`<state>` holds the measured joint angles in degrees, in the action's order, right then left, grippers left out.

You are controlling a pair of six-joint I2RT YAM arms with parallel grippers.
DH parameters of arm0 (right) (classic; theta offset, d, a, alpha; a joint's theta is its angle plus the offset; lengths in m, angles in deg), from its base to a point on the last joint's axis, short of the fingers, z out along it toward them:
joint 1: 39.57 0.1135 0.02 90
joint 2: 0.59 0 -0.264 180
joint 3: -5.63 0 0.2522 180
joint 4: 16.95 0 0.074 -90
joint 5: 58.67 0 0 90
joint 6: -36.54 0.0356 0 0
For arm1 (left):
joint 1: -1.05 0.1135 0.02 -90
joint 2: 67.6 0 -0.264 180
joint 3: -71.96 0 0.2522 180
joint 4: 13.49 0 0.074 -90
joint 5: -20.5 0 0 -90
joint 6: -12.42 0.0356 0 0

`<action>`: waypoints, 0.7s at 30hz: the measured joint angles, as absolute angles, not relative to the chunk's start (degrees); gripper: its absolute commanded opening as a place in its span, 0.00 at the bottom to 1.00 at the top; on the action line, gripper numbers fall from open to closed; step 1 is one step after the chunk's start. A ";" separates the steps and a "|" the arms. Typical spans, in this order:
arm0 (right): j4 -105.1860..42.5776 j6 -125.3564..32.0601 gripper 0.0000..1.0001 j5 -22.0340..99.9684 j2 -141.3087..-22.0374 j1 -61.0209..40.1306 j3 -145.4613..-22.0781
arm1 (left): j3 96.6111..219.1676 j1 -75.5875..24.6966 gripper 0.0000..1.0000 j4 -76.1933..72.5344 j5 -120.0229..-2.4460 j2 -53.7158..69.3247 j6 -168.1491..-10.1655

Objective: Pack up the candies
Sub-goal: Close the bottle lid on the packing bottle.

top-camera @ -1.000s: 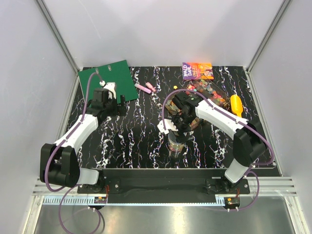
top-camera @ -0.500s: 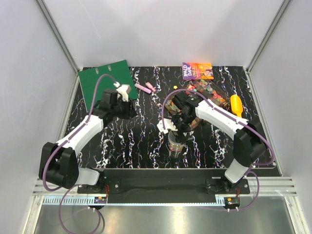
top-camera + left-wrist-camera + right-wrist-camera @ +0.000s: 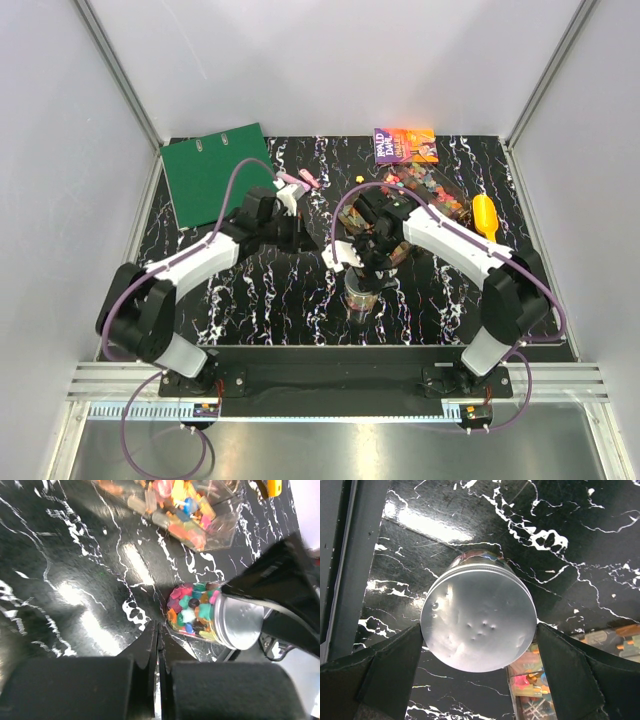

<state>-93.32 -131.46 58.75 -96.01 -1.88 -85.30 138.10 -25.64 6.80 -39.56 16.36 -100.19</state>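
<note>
A clear jar [image 3: 362,298] full of candies [image 3: 192,612] stands near the table's front middle. Its silver lid [image 3: 479,612] sits between the fingers of my right gripper [image 3: 479,630], which are open on both sides of it from above; in the top view that gripper [image 3: 365,258] covers the jar's top. More loose candies [image 3: 430,188] fill a clear tray [image 3: 220,530] at the back right. My left gripper [image 3: 157,630] is shut with nothing in it, its tips just left of the jar and well above the table [image 3: 304,238].
A yellow scoop [image 3: 485,215] lies right of the candy tray. At the back left lies a green binder [image 3: 215,170], with pink highlighters [image 3: 298,180] beside it. A purple and orange book [image 3: 405,145] rests at the back edge.
My left arm has swung right, from over the green binder to beside the jar, and its jaws have closed. The right arm and the jar have stayed put.
</note>
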 measured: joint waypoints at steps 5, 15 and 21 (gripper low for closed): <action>-92.29 -129.10 1.00 57.83 -94.68 -1.75 -85.26 | 139.65 -25.73 0.00 6.56 -38.80 21.19 -102.55; -91.42 -126.43 0.81 57.08 -88.51 -1.75 -82.94 | 141.86 -25.69 0.85 7.63 -42.60 21.45 -98.51; -91.33 -124.03 0.00 60.06 -86.57 -1.68 -83.29 | 138.54 -25.69 0.86 8.57 -47.76 18.94 -93.24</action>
<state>-91.33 -124.03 60.06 -86.57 -1.68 -83.29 138.54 -25.69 8.57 -47.76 18.94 -93.24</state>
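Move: The bottle lid sits on the packing bottle between the right hand's wide-open fingers, its middle about 1 cm below the hand point, level fore-aft and sideways. The nearest candy box lies some 8 cm farther out than that hand, about 1 cm to its right and 9 cm lower. From the left hand, the lid is roughly 7 cm back, 11 cm to the right and 3 cm lower. Right hand rises about 4 cm above the bottle lid, fingers closing; left sinks 3 cm and opens. ##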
